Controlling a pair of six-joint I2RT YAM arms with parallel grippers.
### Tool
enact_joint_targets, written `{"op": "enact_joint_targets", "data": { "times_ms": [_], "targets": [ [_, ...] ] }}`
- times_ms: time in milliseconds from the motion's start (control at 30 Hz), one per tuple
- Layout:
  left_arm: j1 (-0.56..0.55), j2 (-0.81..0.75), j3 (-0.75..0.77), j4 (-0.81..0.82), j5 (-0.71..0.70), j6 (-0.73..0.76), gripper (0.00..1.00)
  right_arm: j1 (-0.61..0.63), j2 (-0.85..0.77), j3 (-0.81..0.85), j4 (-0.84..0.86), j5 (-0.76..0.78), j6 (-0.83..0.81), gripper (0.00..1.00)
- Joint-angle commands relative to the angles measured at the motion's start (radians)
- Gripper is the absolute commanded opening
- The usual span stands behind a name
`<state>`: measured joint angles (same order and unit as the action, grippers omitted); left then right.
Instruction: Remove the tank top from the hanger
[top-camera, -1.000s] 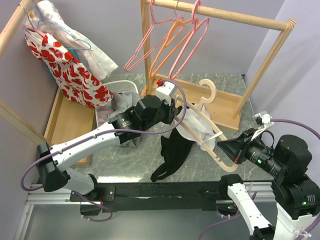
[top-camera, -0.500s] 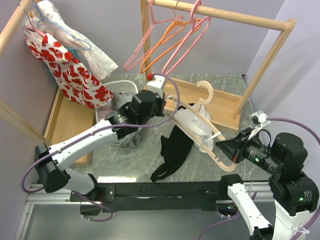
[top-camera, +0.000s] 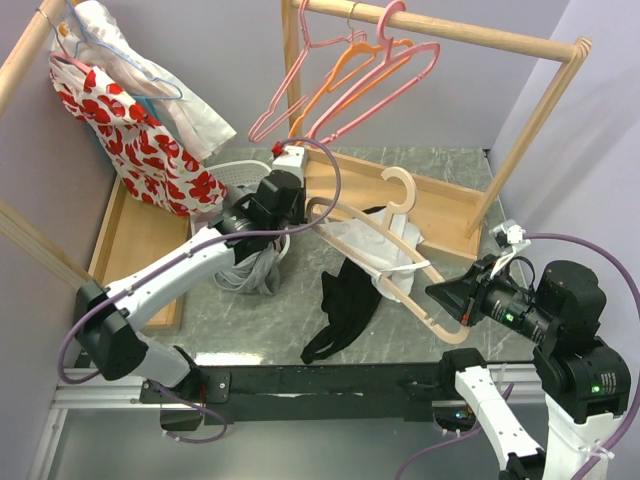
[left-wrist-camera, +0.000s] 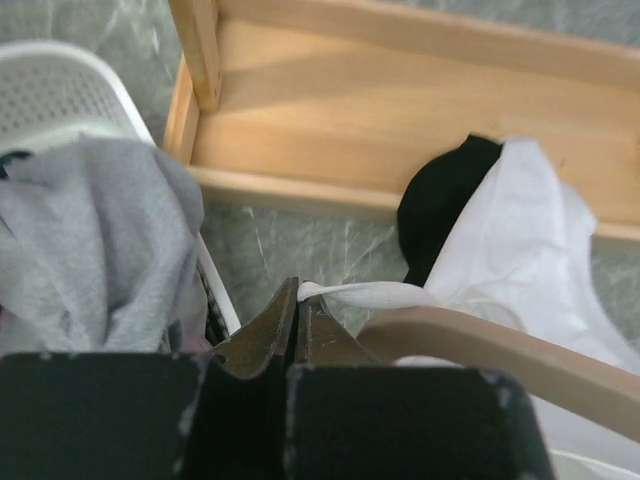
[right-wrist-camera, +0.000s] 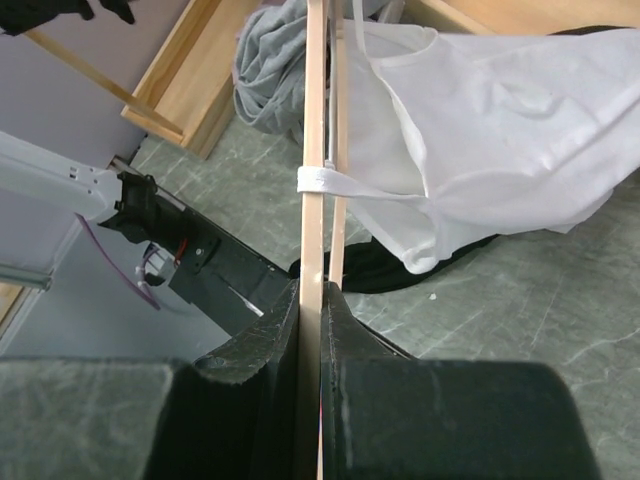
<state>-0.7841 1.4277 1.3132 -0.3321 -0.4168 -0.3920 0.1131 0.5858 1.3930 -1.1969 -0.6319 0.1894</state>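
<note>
The white tank top (top-camera: 362, 243) hangs on a beige wooden hanger (top-camera: 398, 262) held above the table. My right gripper (top-camera: 452, 298) is shut on the hanger's lower end (right-wrist-camera: 314, 120). One strap (right-wrist-camera: 325, 182) is looped around the hanger bar, and the tank top's body (right-wrist-camera: 500, 120) drapes off to the right. My left gripper (top-camera: 306, 212) is at the hanger's upper end. In the left wrist view my left gripper (left-wrist-camera: 300, 296) is shut on the other white strap (left-wrist-camera: 362, 293), stretched taut beside the hanger (left-wrist-camera: 490, 345).
A black garment (top-camera: 345, 305) lies on the marble table under the hanger. A white basket (top-camera: 245, 175) with grey clothes (top-camera: 255, 270) stands to the left. Behind is a wooden rack (top-camera: 440, 205) with pink and orange hangers (top-camera: 350, 70). A red-and-white dress (top-camera: 130, 130) hangs far left.
My left gripper closed on the tank top's strap and moved left and back toward the basket, pulling the strap. The hanger shifted slightly left with it. The right gripper kept its grip.
</note>
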Motion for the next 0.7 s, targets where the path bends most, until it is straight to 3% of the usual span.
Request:
{"op": "enact_joint_targets", "data": {
  "times_ms": [0,67,167,333,467,667],
  "targets": [
    [0.003,0.034,0.012,-0.051,0.021,-0.054,0.01,-0.004,0.013,0.028,0.08,0.021,-0.008,0.0],
    [0.002,0.022,-0.002,-0.032,0.058,-0.062,0.01,-0.004,0.014,0.023,0.091,0.044,-0.007,0.0],
    [0.002,-0.016,-0.034,0.007,0.116,-0.085,0.1,-0.004,0.016,0.001,0.112,0.083,0.004,0.0],
    [0.0,-0.094,-0.078,0.048,0.225,-0.103,0.28,-0.004,0.019,-0.032,0.175,0.136,0.039,0.0],
    [-0.01,-0.15,-0.12,0.087,0.303,-0.111,0.51,-0.004,0.022,-0.064,0.23,0.175,0.067,0.0],
    [-0.072,-0.176,-0.137,0.131,0.345,-0.139,0.63,-0.006,0.022,-0.12,0.304,0.195,0.11,0.0]
  ]
}}
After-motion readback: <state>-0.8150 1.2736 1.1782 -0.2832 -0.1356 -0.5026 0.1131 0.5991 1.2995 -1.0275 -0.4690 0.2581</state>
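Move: The left fingers pinch the strap at the hanger's left end, which sits about 2 cm to their right and level ahead. The tank top's body hangs some 14 cm right, 7 back and 12 below; the basket lies roughly 18 left, 5 back, 22 below. From the right hand, gripping the hanger's near end, the left end is about 25 cm ahead, 30 left and 8 below. Left hand dips, opens off the strap and backs 6 cm; right hand carries the hanger 5 cm forward. ##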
